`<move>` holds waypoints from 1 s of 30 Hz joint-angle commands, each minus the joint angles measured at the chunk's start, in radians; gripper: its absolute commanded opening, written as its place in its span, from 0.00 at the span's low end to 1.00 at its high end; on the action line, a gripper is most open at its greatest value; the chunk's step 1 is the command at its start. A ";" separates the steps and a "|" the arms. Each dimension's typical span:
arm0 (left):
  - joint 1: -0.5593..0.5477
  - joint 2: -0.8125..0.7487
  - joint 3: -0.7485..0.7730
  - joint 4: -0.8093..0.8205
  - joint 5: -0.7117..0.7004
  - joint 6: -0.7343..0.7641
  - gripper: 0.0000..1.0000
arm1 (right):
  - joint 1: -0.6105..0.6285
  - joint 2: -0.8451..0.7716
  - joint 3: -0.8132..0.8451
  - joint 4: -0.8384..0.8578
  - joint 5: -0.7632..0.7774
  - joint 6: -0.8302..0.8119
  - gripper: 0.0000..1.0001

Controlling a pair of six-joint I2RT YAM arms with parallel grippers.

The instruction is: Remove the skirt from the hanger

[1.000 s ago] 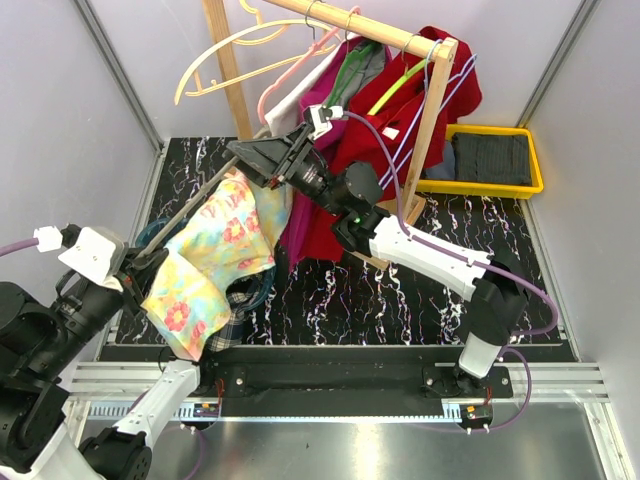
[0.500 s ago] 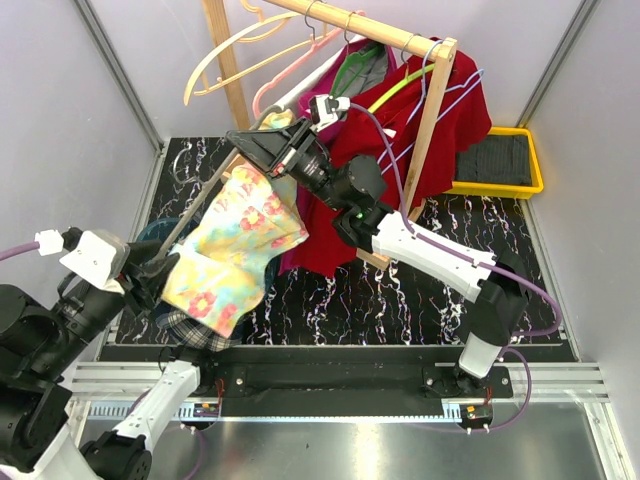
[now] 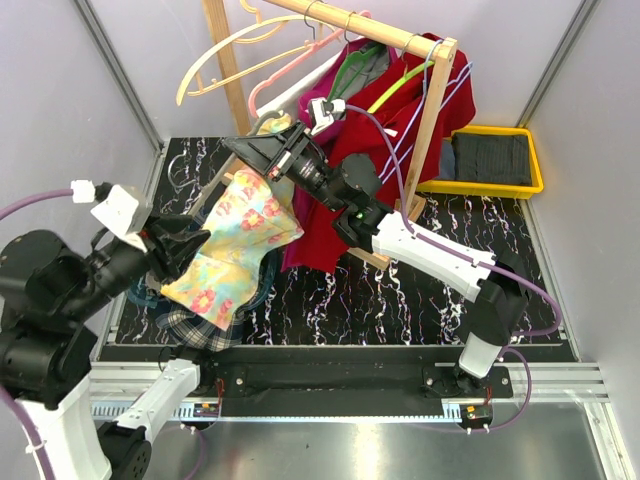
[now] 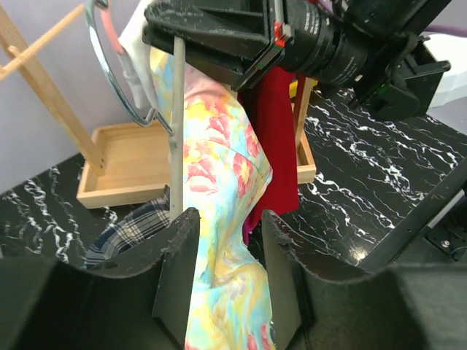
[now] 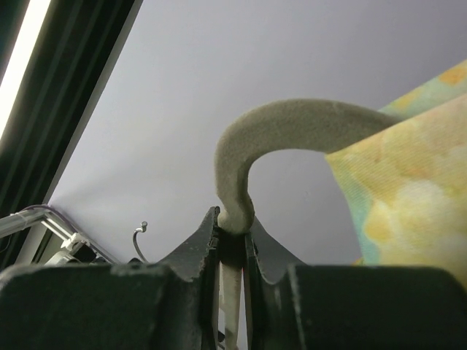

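Note:
The skirt [image 3: 240, 232], yellow floral cloth, hangs from a grey felt hanger [image 3: 222, 180] that slopes down to the left. My right gripper [image 3: 262, 148] is shut on the hanger's upper end. In the right wrist view that gripper [image 5: 233, 226] pinches the grey hanger [image 5: 244, 142], with the skirt [image 5: 408, 189] at the right edge. My left gripper [image 3: 192, 248] sits at the skirt's lower left. In the left wrist view its jaws [image 4: 228, 273] stand apart and the skirt [image 4: 226, 211] hangs loose between the fingers [image 4: 179, 270].
A wooden rack [image 3: 372, 30] carries a red garment [image 3: 375, 150] and empty cream hangers [image 3: 225, 55]. A yellow bin [image 3: 495, 185] with dark cloth sits at the back right. Plaid cloth [image 3: 200, 325] lies under the skirt. The rack's wooden base [image 4: 117, 157] is behind the hanger.
My left gripper has opened and moved up and to the right, onto the skirt's lower part. My right gripper has closed on the hanger; the skirt has bunched towards the middle.

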 commanded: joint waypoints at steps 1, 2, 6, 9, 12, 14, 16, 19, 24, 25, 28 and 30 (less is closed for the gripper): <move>-0.003 0.011 -0.053 0.104 0.044 -0.024 0.42 | -0.003 -0.054 0.057 0.058 0.022 -0.001 0.13; -0.003 0.012 -0.064 0.111 0.044 -0.022 0.41 | 0.001 -0.050 0.065 0.053 0.018 -0.004 0.13; -0.003 0.014 -0.102 0.140 0.033 -0.004 0.24 | 0.020 -0.040 0.109 0.027 0.004 -0.030 0.13; -0.003 0.020 -0.110 0.153 0.027 -0.002 0.12 | 0.045 -0.032 0.125 0.014 -0.007 -0.048 0.13; -0.003 0.029 -0.098 0.157 0.027 -0.005 0.01 | 0.062 -0.020 0.134 0.009 -0.014 -0.048 0.13; -0.003 0.031 -0.086 0.157 0.024 -0.004 0.00 | 0.074 -0.001 0.143 0.003 -0.023 -0.048 0.13; -0.003 0.031 -0.081 0.159 0.015 -0.002 0.00 | 0.083 0.021 0.171 -0.011 -0.037 -0.053 0.15; -0.003 0.022 -0.072 0.157 -0.021 0.007 0.00 | 0.097 0.049 0.214 -0.065 -0.083 -0.076 0.20; -0.003 -0.012 -0.075 0.150 -0.105 0.025 0.00 | 0.099 0.016 0.165 -0.127 -0.113 -0.149 0.24; -0.003 -0.017 -0.076 0.148 -0.123 0.027 0.00 | 0.100 0.008 0.156 -0.137 -0.113 -0.168 0.24; -0.003 -0.029 -0.081 0.148 -0.159 0.033 0.00 | 0.097 -0.030 0.125 -0.164 -0.081 -0.228 0.18; -0.003 -0.035 -0.083 0.148 -0.167 0.033 0.00 | 0.097 -0.043 0.116 -0.163 -0.065 -0.246 0.18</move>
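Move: The floral skirt hangs close in front of the open left fingers, its middle about 5 cm ahead, 4 cm to the right and some 10 cm lower. The hanger's middle lies roughly 5 cm ahead of that hand, level sideways and 3 cm lower. The right gripper, holding the hanger's upper end, is about 13 cm ahead of the left hand, 3 cm right and 5 cm higher; from it the skirt's middle lies some 8 cm back, level sideways and 15 cm lower. Ease the left gripper forward about 2.5 cm and a little down to the skirt beside the hanger, shutting its half-open fingers fully, then turn it slightly counter-clockwise while it edges left. Keep the right fingers on the hanger's end and bring that end back and left some 6 cm towards the left hand, rising a little first, then sinking, tilting about 10 degrees. ##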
